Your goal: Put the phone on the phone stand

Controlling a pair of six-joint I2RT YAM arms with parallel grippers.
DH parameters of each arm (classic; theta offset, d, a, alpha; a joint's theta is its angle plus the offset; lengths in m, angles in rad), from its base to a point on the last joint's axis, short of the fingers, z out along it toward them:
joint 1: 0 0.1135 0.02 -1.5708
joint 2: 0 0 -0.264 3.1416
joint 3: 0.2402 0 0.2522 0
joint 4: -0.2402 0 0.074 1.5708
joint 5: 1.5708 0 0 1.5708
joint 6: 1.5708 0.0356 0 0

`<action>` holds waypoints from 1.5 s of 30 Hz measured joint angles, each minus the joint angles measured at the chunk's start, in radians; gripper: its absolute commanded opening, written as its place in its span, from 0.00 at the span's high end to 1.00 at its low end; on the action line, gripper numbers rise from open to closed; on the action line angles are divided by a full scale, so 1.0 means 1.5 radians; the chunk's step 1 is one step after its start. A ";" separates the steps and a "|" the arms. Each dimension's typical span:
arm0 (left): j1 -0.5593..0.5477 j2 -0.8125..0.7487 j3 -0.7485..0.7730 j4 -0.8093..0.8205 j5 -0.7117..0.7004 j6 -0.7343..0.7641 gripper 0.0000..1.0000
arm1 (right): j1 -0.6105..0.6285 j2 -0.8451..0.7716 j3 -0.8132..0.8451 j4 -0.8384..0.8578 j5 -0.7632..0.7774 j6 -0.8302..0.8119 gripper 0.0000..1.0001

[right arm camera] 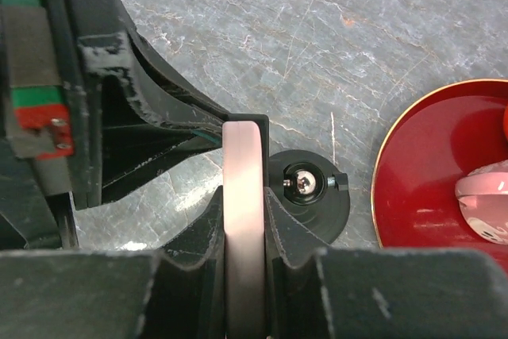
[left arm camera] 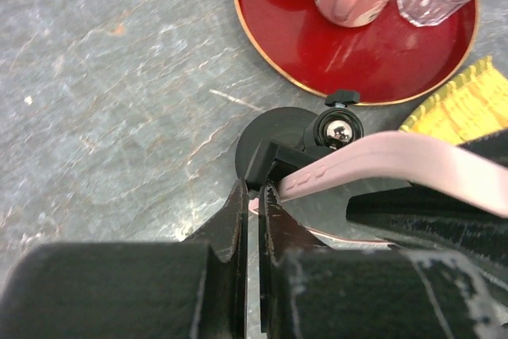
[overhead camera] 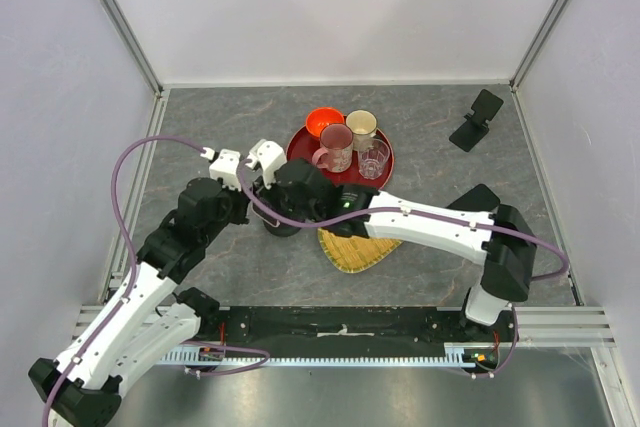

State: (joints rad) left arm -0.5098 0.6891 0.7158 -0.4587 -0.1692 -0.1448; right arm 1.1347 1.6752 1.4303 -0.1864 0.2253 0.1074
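Observation:
The pink-cased phone (right arm camera: 243, 164) stands on its edge with my right gripper (right arm camera: 244, 196) shut on it, directly over the black phone stand (right arm camera: 332, 213). The stand has a round base (left arm camera: 274, 134) and a shiny ball joint (left arm camera: 340, 131). The phone (left arm camera: 397, 163) leans against the stand's black back plate. My left gripper (left arm camera: 254, 188) is shut on that plate's edge. In the top view both grippers, left (overhead camera: 255, 199) and right (overhead camera: 288, 197), meet over the stand (overhead camera: 282, 228) and hide the phone.
A red tray (overhead camera: 300, 143) just behind the stand holds an orange bowl (overhead camera: 324, 122), a pink mug (overhead camera: 336, 147), a beige cup (overhead camera: 361, 127) and a clear glass (overhead camera: 373, 158). A yellow woven mat (overhead camera: 355, 249) lies right of the stand. A second black stand (overhead camera: 478, 119) sits far right.

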 measured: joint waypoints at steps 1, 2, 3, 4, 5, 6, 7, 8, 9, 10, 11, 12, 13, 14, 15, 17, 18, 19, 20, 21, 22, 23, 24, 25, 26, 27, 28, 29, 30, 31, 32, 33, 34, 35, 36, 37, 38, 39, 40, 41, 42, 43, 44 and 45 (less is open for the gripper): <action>0.003 0.002 0.003 -0.011 -0.009 -0.005 0.98 | 0.004 0.012 0.012 -0.006 0.007 0.001 1.00; 0.007 0.005 0.006 -0.025 -0.016 -0.010 0.98 | 0.009 0.026 0.024 -0.009 0.012 0.002 1.00; 0.010 0.010 0.011 -0.040 -0.022 -0.016 0.98 | 0.011 0.037 0.032 -0.011 0.015 0.002 1.00; 0.012 0.018 0.019 -0.057 -0.028 -0.020 0.98 | 0.013 0.045 0.038 -0.012 0.015 0.002 1.00; 0.014 0.024 0.026 -0.071 -0.032 -0.024 0.98 | 0.014 0.054 0.048 -0.017 0.015 0.001 1.00; 0.016 0.033 0.038 -0.087 -0.040 -0.030 0.98 | 0.016 0.063 0.061 -0.021 0.015 0.001 1.00; 0.018 0.037 0.048 -0.099 -0.044 -0.034 0.98 | 0.017 0.070 0.073 -0.030 0.016 0.001 1.00; 0.019 0.039 0.053 -0.108 -0.048 -0.036 0.98 | 0.018 0.076 0.085 -0.038 0.015 0.000 1.00; 0.021 0.039 0.059 -0.117 -0.051 -0.039 0.98 | 0.018 0.081 0.095 -0.043 0.013 -0.001 1.00; 0.022 0.039 0.064 -0.125 -0.056 -0.042 0.98 | 0.019 0.084 0.101 -0.046 0.011 -0.002 1.00; 0.022 0.039 0.069 -0.134 -0.058 -0.045 0.98 | 0.020 0.089 0.110 -0.053 0.007 -0.003 1.00; 0.023 0.040 0.073 -0.142 -0.060 -0.048 0.98 | 0.020 0.092 0.118 -0.060 0.002 -0.004 1.00; 0.023 0.043 0.078 -0.152 -0.061 -0.052 0.98 | 0.020 0.095 0.125 -0.067 -0.003 -0.004 1.00; 0.024 0.048 0.085 -0.163 -0.062 -0.056 0.98 | 0.020 0.098 0.131 -0.074 -0.006 -0.005 1.00; 0.025 0.055 0.093 -0.173 -0.062 -0.062 0.98 | 0.020 0.101 0.137 -0.079 -0.011 -0.005 1.00; 0.026 0.069 0.104 -0.189 -0.062 -0.071 0.98 | 0.019 0.105 0.141 -0.085 -0.019 -0.005 1.00; 0.026 0.075 0.108 -0.198 -0.062 -0.077 0.98 | 0.018 0.106 0.141 -0.087 -0.025 -0.005 1.00; 0.026 0.079 0.112 -0.206 -0.061 -0.084 0.98 | 0.016 0.106 0.141 -0.090 -0.032 -0.005 1.00; 0.026 0.081 0.116 -0.212 -0.061 -0.089 0.98 | 0.014 0.106 0.141 -0.091 -0.037 -0.005 1.00; 0.026 0.081 0.120 -0.218 -0.062 -0.095 0.98 | 0.012 0.106 0.141 -0.091 -0.046 -0.005 1.00; 0.026 0.081 0.123 -0.224 -0.062 -0.100 0.93 | 0.009 0.106 0.141 -0.090 -0.055 -0.005 1.00; 0.026 0.081 0.130 -0.237 -0.062 -0.109 0.88 | 0.006 0.107 0.141 -0.090 -0.062 -0.005 1.00; 0.026 0.079 0.142 -0.257 -0.072 -0.113 0.82 | 0.001 0.111 0.141 -0.090 -0.050 -0.010 1.00; 0.026 0.074 0.152 -0.267 -0.080 -0.117 0.72 | -0.008 0.113 0.142 -0.086 -0.053 -0.009 1.00; 0.027 0.067 0.166 -0.279 -0.091 -0.124 0.66 | -0.024 0.114 0.142 -0.084 -0.060 -0.007 1.00; 0.029 0.060 0.180 -0.291 -0.098 -0.131 0.62 | -0.036 0.114 0.142 -0.082 -0.064 -0.007 1.00; 0.029 0.052 0.192 -0.299 -0.102 -0.137 0.57 | -0.051 0.114 0.142 -0.082 -0.066 -0.007 1.00; 0.030 0.045 0.202 -0.307 -0.105 -0.142 0.54 | -0.066 0.114 0.142 -0.081 -0.069 -0.007 1.00; 0.029 0.038 0.210 -0.314 -0.108 -0.147 0.53 | -0.076 0.114 0.142 -0.081 -0.073 -0.006 0.99; 0.029 0.033 0.215 -0.321 -0.109 -0.150 0.51 | -0.089 0.114 0.142 -0.079 -0.088 -0.002 0.94; 0.029 0.024 0.217 -0.327 -0.112 -0.153 0.50 | -0.098 0.114 0.142 -0.077 -0.107 0.002 0.83; 0.029 0.015 0.217 -0.331 -0.114 -0.155 0.50 | -0.101 0.114 0.142 -0.077 -0.117 0.003 0.78; 0.029 0.006 0.217 -0.337 -0.116 -0.155 0.49 | -0.102 0.114 0.141 -0.077 -0.129 0.004 0.73; 0.030 -0.003 0.217 -0.340 -0.117 -0.155 0.48 | -0.101 0.114 0.139 -0.077 -0.135 0.003 0.67; 0.029 -0.010 0.217 -0.342 -0.116 -0.155 0.48 | -0.102 0.114 0.139 -0.076 -0.139 0.001 0.59; 0.029 -0.016 0.217 -0.341 -0.114 -0.155 0.47 | -0.104 0.114 0.139 -0.079 -0.140 0.000 0.58; 0.029 -0.021 0.217 -0.340 -0.111 -0.155 0.47 | -0.108 0.114 0.135 -0.083 -0.141 0.000 0.55; 0.029 -0.024 0.217 -0.340 -0.108 -0.154 0.46 | -0.111 0.114 0.132 -0.086 -0.142 0.002 0.50; 0.029 -0.024 0.217 -0.337 -0.105 -0.154 0.46 | -0.114 0.114 0.129 -0.090 -0.145 0.003 0.47; 0.029 -0.024 0.217 -0.332 -0.096 -0.153 0.45 | -0.117 0.114 0.128 -0.093 -0.147 0.005 0.43; 0.029 -0.023 0.216 -0.326 -0.090 -0.150 0.44 | -0.119 0.113 0.125 -0.095 -0.148 0.006 0.42; 0.029 -0.022 0.216 -0.319 -0.083 -0.147 0.43 | -0.120 0.111 0.122 -0.099 -0.148 0.008 0.41; 0.029 -0.021 0.216 -0.312 -0.076 -0.144 0.43 | -0.123 0.107 0.117 -0.104 -0.150 0.009 0.40; 0.029 -0.019 0.215 -0.302 -0.069 -0.138 0.42 | -0.125 0.102 0.112 -0.109 -0.151 0.009 0.39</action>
State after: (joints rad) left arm -0.4660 0.6605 1.0386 -0.9123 -0.2726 -0.3515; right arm 0.9470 1.8282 1.5982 -0.3492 -0.0017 0.1215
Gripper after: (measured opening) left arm 0.563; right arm 0.582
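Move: The right hand holds the phone against the phone stand's holder, which sits only about 2 cm ahead of its fingers; the stand's base is roughly 15 cm below, some 4 cm ahead and 2 cm to the right. From the left hand, with fingers nearly shut on the holder's edge, the holder is about 2 cm ahead and 2 cm right. Beyond the stand, the red tray's middle lies about 22 cm ahead and 20 cm right of the right hand. Still pinching the holder's edge, the left fingers move about 3 cm left together with the right hand and its phone, the left wrist tipping down some 15 degrees; then they open, let go, and draw up, back and slightly left. The right hand, still gripping, pushes phone and stand about 6 cm forward and a bit right towards the tray, then opens wide around the phone while sinking 2 cm. ##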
